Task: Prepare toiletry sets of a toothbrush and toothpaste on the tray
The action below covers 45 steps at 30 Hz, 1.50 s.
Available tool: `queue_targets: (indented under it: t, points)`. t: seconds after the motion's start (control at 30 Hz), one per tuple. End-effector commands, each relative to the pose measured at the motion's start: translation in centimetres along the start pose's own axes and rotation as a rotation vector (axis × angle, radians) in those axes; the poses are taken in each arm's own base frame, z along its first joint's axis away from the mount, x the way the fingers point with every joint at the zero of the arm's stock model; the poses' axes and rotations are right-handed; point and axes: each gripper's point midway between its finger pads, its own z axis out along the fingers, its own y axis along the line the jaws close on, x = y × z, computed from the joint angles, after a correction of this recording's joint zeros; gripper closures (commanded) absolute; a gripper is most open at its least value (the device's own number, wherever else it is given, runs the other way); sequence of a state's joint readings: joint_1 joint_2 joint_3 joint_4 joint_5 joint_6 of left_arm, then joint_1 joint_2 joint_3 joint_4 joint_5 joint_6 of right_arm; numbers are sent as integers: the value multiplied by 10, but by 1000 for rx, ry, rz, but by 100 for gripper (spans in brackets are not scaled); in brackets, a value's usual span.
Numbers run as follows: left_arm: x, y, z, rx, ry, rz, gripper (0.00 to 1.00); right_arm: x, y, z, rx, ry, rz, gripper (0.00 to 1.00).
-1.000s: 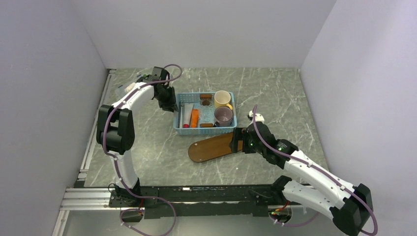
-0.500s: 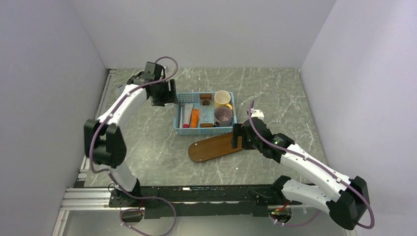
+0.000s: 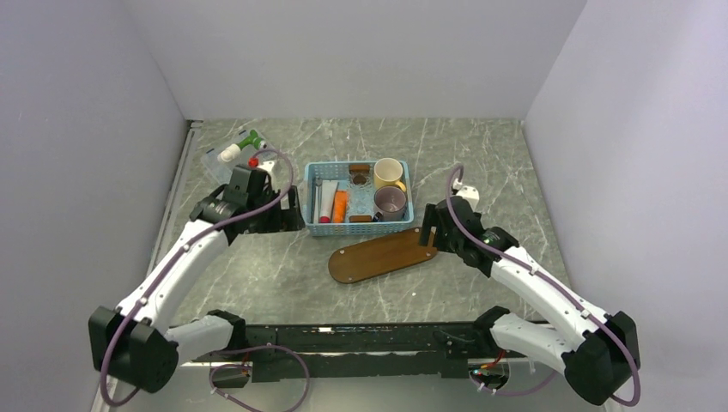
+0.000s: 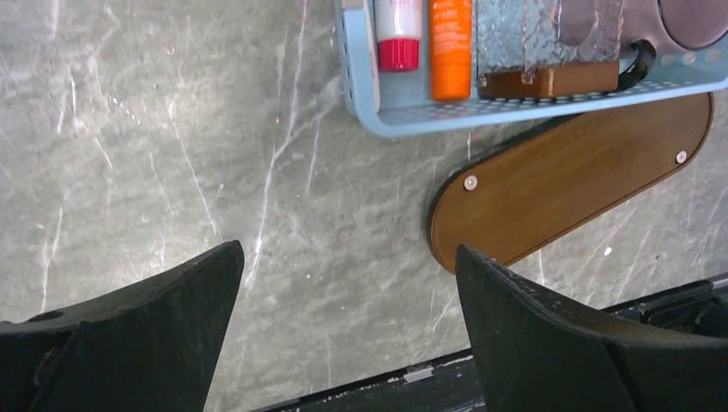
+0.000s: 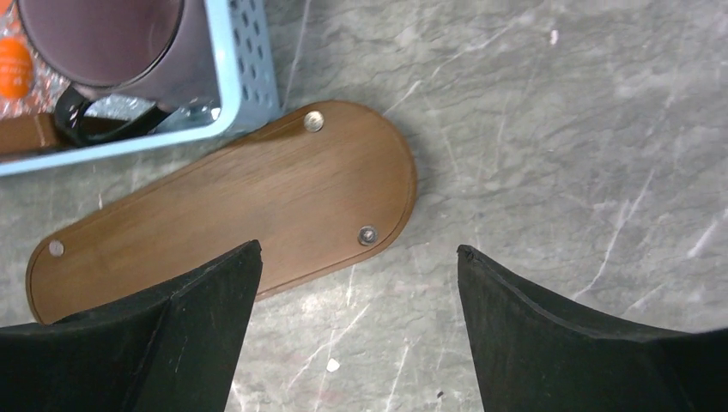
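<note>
The tray (image 3: 382,255), a dark-brown oblong board, lies bare on the table just in front of the blue basket (image 3: 358,197). The orange toothpaste (image 4: 450,47) lies inside the basket, also seen from above (image 3: 341,206). I cannot make out the toothbrush. My left gripper (image 4: 348,247) hangs open over bare table left of the tray (image 4: 567,184) and below the basket's corner; from above it (image 3: 290,219) sits at the basket's left side. My right gripper (image 5: 359,247) is open and holds nothing, over the table at the tray's right end (image 5: 257,206), seen from above (image 3: 427,236).
The basket also holds a white tube with a red cap (image 4: 397,34), a clear textured box (image 4: 549,34), a purple mug (image 5: 103,39) and a yellow mug (image 3: 388,172). A clear box with a spray bottle (image 3: 236,150) stands at the back left. Walls close in on three sides.
My left arm swung from behind the basket's left corner down to its front left, and its gripper opened. My right gripper drew back to the right, still over the tray's end.
</note>
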<state>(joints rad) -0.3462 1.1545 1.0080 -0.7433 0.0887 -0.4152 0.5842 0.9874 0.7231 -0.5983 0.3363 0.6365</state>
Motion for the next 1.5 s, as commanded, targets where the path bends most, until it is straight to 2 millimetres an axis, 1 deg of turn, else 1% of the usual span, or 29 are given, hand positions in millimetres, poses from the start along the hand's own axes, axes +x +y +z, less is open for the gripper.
queue_targets:
  t: [0.0, 0.13, 0.2, 0.27, 0.4, 0.47, 0.5, 0.67, 0.9, 1.03, 1.2, 1.33, 1.47]
  points:
    - [0, -8, -14, 62, -81, -33, 1, -31, -6, 3, 18, -84, 80, 17]
    - [9, -5, -19, 69, -103, -55, 0, -42, -13, 12, 14, -94, 142, 24]
    - [17, -3, -17, 70, -103, -69, 1, -46, -16, 19, 16, -87, 164, 28]
    - [21, -4, -15, 92, -111, -79, 1, -49, -14, 27, 5, -81, 183, 30]
    - [32, -8, -4, 137, -105, -145, 1, -48, -11, 45, 12, -59, 207, 33]
    - [38, -15, 3, 192, -98, -163, 1, -49, -9, 53, 11, -56, 219, 35]
    - [42, -18, 6, 213, -86, -173, 0, -50, -7, 57, 8, -54, 222, 35]
    - [55, -15, 16, 216, -51, -198, 1, -50, -4, 73, 23, -30, 230, 35]
    - [72, -17, 20, 251, -7, -204, 1, -44, -6, 91, 51, -7, 247, 35]
    - [79, -15, 24, 249, 9, -203, 1, -40, -6, 102, 58, 16, 251, 35]
    - [84, -14, 25, 254, 14, -198, 1, -39, -4, 111, 55, 22, 247, 35]
    - [88, -13, 26, 258, 24, -200, 0, -33, -4, 116, 50, 36, 252, 35]
    - [92, -12, 26, 257, 25, -200, 1, -29, -5, 118, 44, 31, 267, 35]
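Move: The tray's middle lies about 19 cm to the right of the left hand, 3 cm back and 15 cm below. From the right hand it is roughly 9 cm left, 3 cm ahead and 11 cm down. The basket's middle is some 12 cm ahead and 14 cm right of the left hand; from the right hand it is 15 cm ahead and 14 cm left, with the purple mug about 14 cm ahead and 7 cm left. Bring the right gripper forward and down, about 8 cm each way, past the basket's right side to just over the tray's right end, swinging slightly right first, turning some 10 degrees clockwise and closing partway. Meanwhile draw the wide-open left gripper back, then down and slightly right towards the tray's left end, rolling its left side down. ##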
